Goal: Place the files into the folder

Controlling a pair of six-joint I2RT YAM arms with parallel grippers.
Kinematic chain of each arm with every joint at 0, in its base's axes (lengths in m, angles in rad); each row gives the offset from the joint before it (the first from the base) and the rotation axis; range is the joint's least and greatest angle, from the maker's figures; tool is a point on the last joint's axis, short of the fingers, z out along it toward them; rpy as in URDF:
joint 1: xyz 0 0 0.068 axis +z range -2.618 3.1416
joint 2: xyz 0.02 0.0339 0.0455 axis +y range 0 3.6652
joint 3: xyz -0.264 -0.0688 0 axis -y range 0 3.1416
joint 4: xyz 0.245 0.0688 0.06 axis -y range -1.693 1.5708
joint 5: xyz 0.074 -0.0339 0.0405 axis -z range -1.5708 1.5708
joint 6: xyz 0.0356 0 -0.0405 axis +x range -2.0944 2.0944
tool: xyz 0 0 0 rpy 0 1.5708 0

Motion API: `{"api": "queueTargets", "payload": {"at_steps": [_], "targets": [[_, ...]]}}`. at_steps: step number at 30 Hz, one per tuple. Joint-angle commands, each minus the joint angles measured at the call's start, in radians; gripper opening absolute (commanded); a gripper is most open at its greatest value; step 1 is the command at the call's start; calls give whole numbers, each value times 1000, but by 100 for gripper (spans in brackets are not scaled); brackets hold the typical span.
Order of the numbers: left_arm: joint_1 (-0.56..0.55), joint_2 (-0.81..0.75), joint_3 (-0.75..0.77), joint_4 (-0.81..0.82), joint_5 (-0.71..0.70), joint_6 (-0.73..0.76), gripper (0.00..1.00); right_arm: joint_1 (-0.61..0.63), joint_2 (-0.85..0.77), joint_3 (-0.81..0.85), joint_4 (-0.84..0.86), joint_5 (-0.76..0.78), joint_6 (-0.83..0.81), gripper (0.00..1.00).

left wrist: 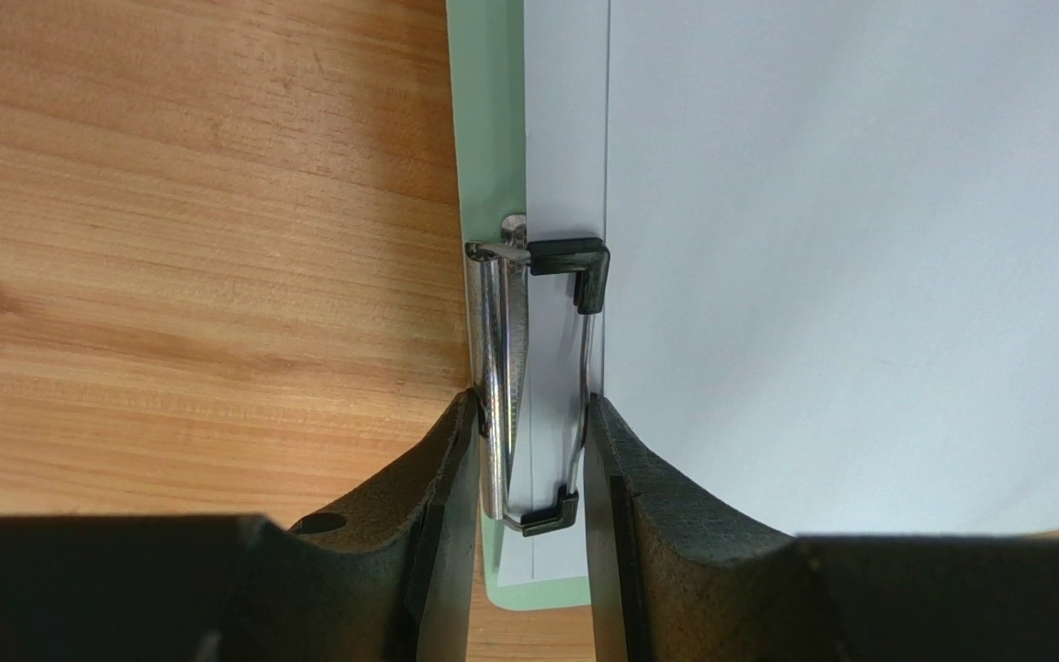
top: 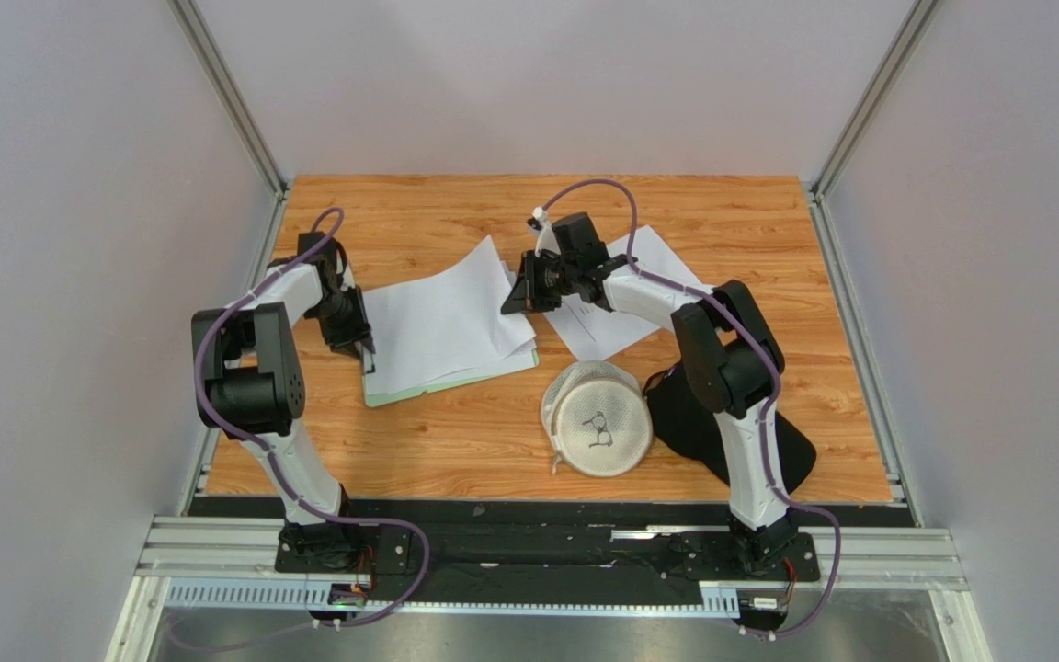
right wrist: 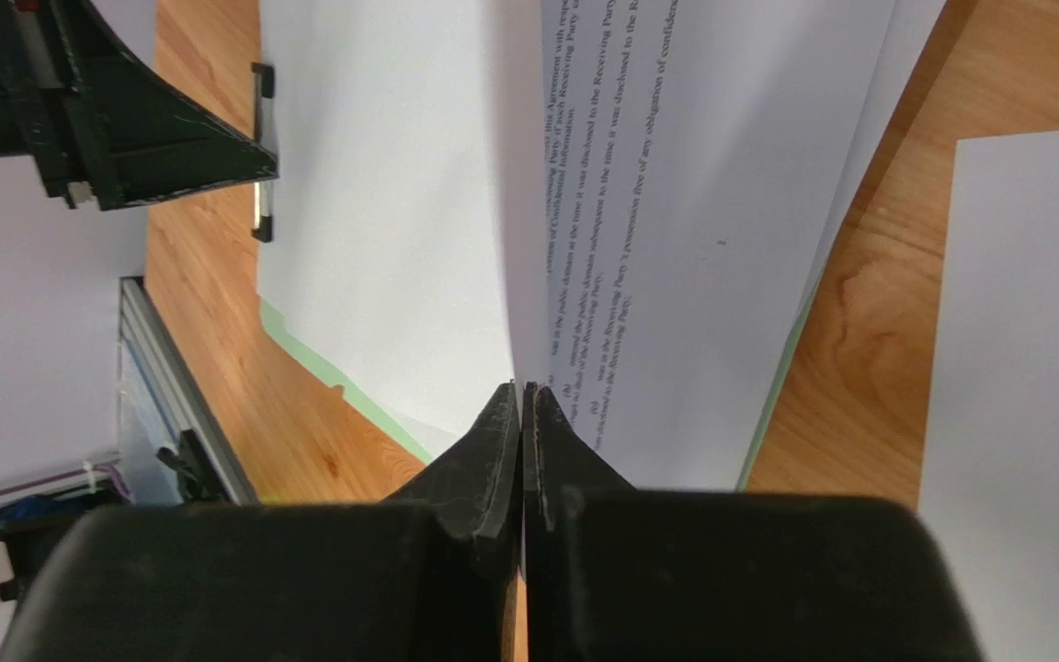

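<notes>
The light-green folder (top: 418, 389) lies at the table's left with white sheets (top: 432, 324) on it. My left gripper (top: 357, 339) is shut on its metal clip (left wrist: 514, 359), one finger on each side; the folder's edge (left wrist: 488, 124) and the sheets (left wrist: 839, 276) run ahead of it. My right gripper (top: 521, 294) is shut on the edge of a printed sheet (right wrist: 687, 207), holding that edge lifted above the folder (right wrist: 342, 393). In the right wrist view my right gripper (right wrist: 523, 396) pinches the paper tightly. More loose sheets (top: 632, 311) lie under the right arm.
A white round cap-like object (top: 597, 418) sits near the front centre. A black mat (top: 735, 428) lies by the right arm's base. Another plain sheet (right wrist: 1032, 345) lies right of the folder. Metal rails line the table's left and right edges.
</notes>
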Motion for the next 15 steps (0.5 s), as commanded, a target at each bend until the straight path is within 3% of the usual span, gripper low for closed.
{"api": "queueTargets", "payload": {"at_steps": [1,4,5,6,9,15], "targets": [[0,-29,41,-10,4,-62,0,9,-51,-34,134,-42,102,5],[0,-14,40,-12,3,-59,0,6,-23,-14,109,-48,104,14],[2,-14,37,-7,3,-59,0,5,-20,-12,105,-47,104,19],[0,-14,29,-2,11,-60,0,3,-15,-9,94,-45,99,31],[0,-7,26,7,29,-57,0,-1,6,21,71,-64,78,44],[0,-17,15,18,37,-53,0,-1,83,113,-10,-62,35,47]]}}
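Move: The right hand still pinches the right edge of the top file. The folder's middle lies about 11 cm to its left, 4 cm back and 6 cm below. The clip is some 25 cm to its left and 8 cm back, and a loose sheet lies level with it, about 21 cm to the right. The left hand already grips the clip, about 1 cm under its hand point; the folder's middle is some 15 cm to its right and 4 cm ahead. The right hand lets go of the file's edge, spreading its shut fingers to about half open while it drifts about 1 cm left over the folder. It rises some 1 cm first, then sinks most of the way back, with hardly any turn. The left hand stays put and keeps its squeeze on the clip. ##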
